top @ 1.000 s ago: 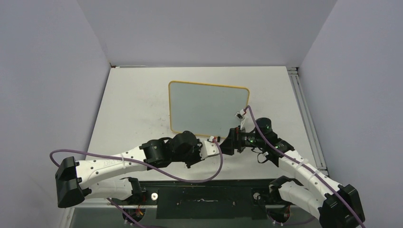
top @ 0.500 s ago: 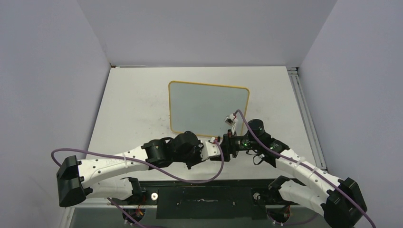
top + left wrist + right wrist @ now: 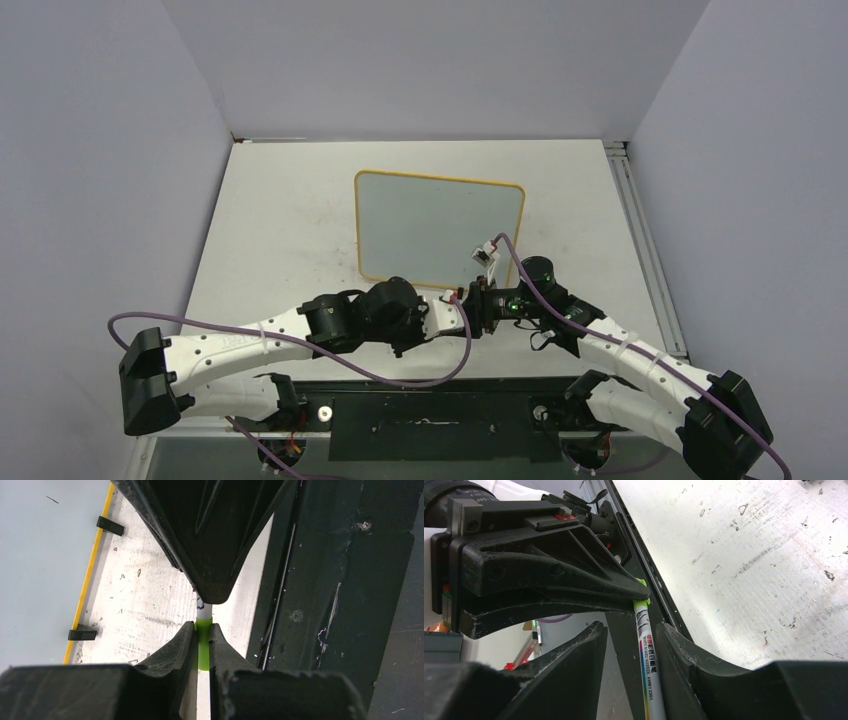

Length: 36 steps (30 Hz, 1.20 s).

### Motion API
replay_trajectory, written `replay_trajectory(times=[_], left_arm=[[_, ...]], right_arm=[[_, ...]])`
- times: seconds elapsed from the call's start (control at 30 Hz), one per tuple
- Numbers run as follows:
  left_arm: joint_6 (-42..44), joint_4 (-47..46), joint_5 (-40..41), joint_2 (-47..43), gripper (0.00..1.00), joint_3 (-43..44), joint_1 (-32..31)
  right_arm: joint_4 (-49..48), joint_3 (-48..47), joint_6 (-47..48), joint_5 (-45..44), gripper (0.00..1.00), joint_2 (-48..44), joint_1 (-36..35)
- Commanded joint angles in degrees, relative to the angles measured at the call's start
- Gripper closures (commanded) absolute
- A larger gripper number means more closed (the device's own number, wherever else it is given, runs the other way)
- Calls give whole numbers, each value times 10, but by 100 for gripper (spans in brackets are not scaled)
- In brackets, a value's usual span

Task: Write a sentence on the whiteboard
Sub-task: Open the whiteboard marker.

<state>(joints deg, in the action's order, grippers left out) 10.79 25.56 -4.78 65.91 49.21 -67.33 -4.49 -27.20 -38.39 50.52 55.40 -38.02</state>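
The whiteboard (image 3: 440,225), pale grey with a yellow frame, lies flat mid-table; no sentence shows on it. Its edge (image 3: 45,555) and two black clip feet (image 3: 110,525) appear in the left wrist view. My left gripper (image 3: 452,305) (image 3: 202,627) is shut on the green cap (image 3: 203,647) of a slim marker. The marker's white barrel (image 3: 646,655) runs between the fingers of my right gripper (image 3: 478,305) (image 3: 630,627). It rests against the right finger (image 3: 684,650), with a gap to the other, so the jaws stand open. The two grippers meet tip to tip just below the board's near edge.
The black base rail (image 3: 440,400) runs along the table's near edge, nearer that edge than both grippers. Purple cables (image 3: 400,370) loop off each arm. Grey walls close in the table on three sides, and a metal rail (image 3: 645,250) runs down its right side.
My right gripper has slid left to meet the left gripper, and its jaws have narrowed around the marker's barrel. The left gripper has stayed shut on the cap.
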Motion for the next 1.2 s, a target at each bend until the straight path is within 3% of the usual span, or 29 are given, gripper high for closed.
replay_trajectory(times=[0.0, 0.33, 0.57, 0.83, 0.9, 0.93, 1.03, 1.1, 1.17], left_arm=[[-5, -13, 1, -12, 100, 10, 0], [-5, -12, 8, -16, 100, 9, 1], [-3, -11, 9, -18, 100, 8, 2], [-3, -11, 13, -17, 100, 9, 2], [-16, -12, 28, -19, 100, 14, 4], [-26, -12, 34, -21, 93, 17, 9], [-56, -25, 3, -40, 50, 21, 44], [-82, -44, -42, -65, 36, 22, 83], [-126, -74, -99, -97, 29, 15, 139]], right_arm=[[-26, -2, 9, 2, 59, 2, -5], [2, -1, 25, 4, 62, 3, -5], [6, -1, 29, 5, 70, 3, -4], [3, -3, 30, 0, 94, 0, -4], [4, -5, 30, -15, 95, -5, -5], [3, -6, 30, -27, 95, -11, -4], [-15, -7, 23, -65, 95, -34, -1], [-36, -7, 12, -93, 95, -48, 6], [-73, -1, -5, -109, 95, -60, 19]])
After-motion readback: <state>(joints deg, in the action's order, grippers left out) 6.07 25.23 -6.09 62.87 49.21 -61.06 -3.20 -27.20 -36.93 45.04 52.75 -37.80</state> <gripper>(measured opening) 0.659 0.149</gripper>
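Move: The marker is already pinched by its green cap in the left fingers, its body running off to the right and somewhat up; its middle lies some 4 cm right of the left hand and 2 cm above. The right fingers straddle that body loosely: its middle is about 1 cm to their right, level. From the right hand, the whiteboard's centre is roughly 26 cm ahead, 3 cm left and 12 cm below, its right clip about 13 cm ahead and 2 cm right, equally low. The marker's body is pinched by the right fingers, which close around it almost in place, sinking barely 1 cm, while the left hand keeps its hold on the cap. Only then do the left fingers spring open and let go of the cap, the left hand backing off forward, up and a little left by about 3 cm; the right hand, holding firm, eases 1.5 cm forward and slightly up. ##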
